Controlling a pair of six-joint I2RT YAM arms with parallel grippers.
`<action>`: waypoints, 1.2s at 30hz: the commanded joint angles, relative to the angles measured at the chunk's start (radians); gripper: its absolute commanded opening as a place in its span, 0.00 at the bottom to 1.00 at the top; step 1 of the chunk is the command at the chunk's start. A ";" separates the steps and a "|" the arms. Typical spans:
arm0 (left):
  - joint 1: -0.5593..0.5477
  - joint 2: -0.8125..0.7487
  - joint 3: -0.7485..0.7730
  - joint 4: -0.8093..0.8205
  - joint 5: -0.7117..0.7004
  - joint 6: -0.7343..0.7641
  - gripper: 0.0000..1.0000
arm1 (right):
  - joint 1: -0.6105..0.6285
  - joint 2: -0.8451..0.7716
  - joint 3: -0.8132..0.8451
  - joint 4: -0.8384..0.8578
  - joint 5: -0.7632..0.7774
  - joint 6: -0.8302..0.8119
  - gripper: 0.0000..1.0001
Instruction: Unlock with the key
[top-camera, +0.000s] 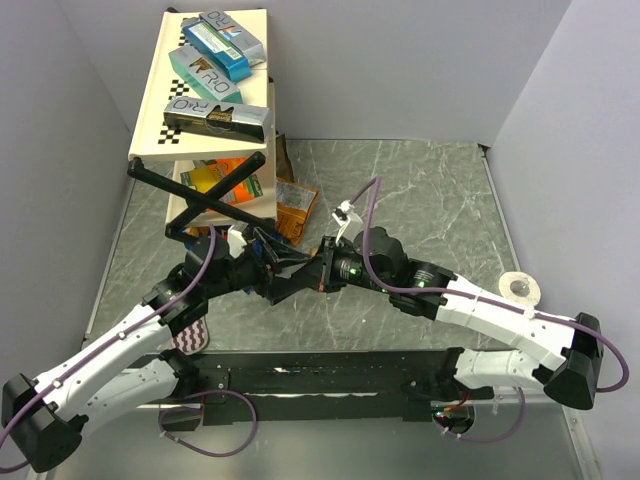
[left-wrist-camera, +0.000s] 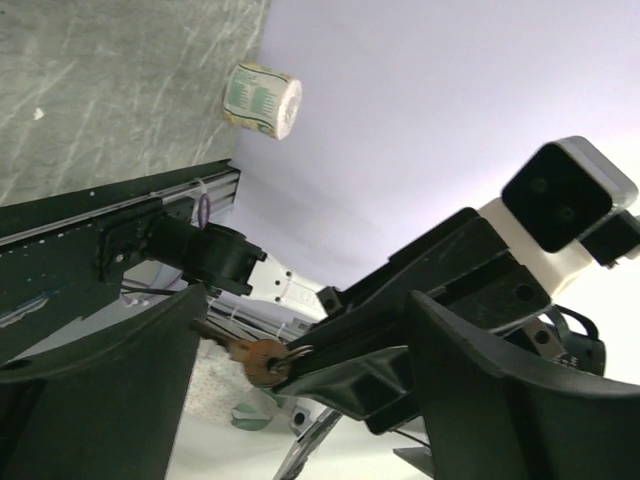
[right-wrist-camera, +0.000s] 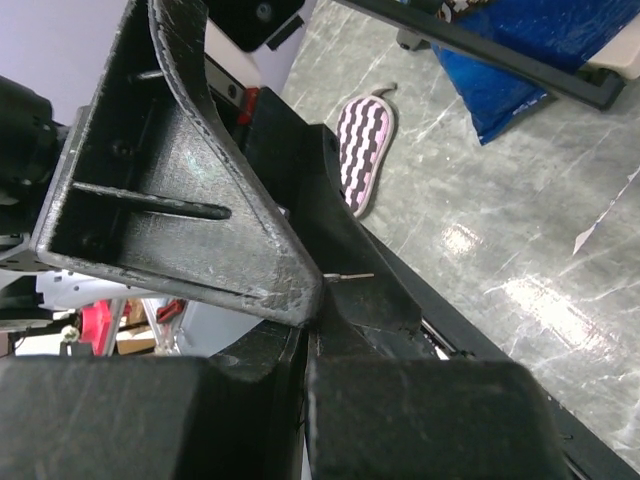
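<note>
In the left wrist view a small brass-coloured key (left-wrist-camera: 262, 360) hangs on a thin wire ring from the tip of my right gripper's black fingers (left-wrist-camera: 350, 375). Its blade points toward my left gripper's left finger (left-wrist-camera: 110, 390). My left gripper (left-wrist-camera: 305, 320) is open, with its two fingers standing on either side of the key and the right gripper's tip. In the right wrist view my right gripper (right-wrist-camera: 315, 315) is shut, and only the thin edge of the key sticks out past it. Seen from above, the left gripper (top-camera: 288, 268) and the right gripper (top-camera: 322, 268) meet above the table's middle.
A shelf unit (top-camera: 150, 110) with boxes stands at the back left, with snack packets (top-camera: 295, 205) at its foot. A tape roll (top-camera: 520, 288) lies at the right. A pink striped pad (right-wrist-camera: 362, 150) lies by the black rail (top-camera: 330, 375) at the near edge.
</note>
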 joint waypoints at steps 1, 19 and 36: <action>0.016 -0.009 0.001 0.044 0.021 -0.095 0.80 | 0.011 0.014 0.032 0.055 -0.026 0.006 0.00; 0.061 0.005 0.038 -0.067 0.003 -0.044 0.61 | 0.009 0.033 0.052 0.018 -0.036 0.009 0.00; 0.081 -0.029 0.032 -0.134 -0.042 -0.047 0.45 | 0.011 0.022 0.037 0.030 -0.039 0.021 0.00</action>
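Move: Just off the left fingertips, about 2 cm to that hand's right and 1 cm below, is the small key; its bow and ring are still pinched by the right hand, with the key's middle about 2 cm to that hand's left, 1 cm ahead and 1 cm below. On the table some 20 cm beneath the left hand, the padlock lies about 8 cm ahead and 6 cm to the right, and the blue bag roughly 5 cm ahead and 8 cm to the left. Narrowing its wide-open fingers around the key to about half open, the left hand slides slowly some 2 cm forward and nearly as far to its left, sinking about 1 cm at the end and turning roughly 5 degrees counter-clockwise. The right hand keeps its shut grip on the key's ring end, easing down about 1 cm and slightly left. ##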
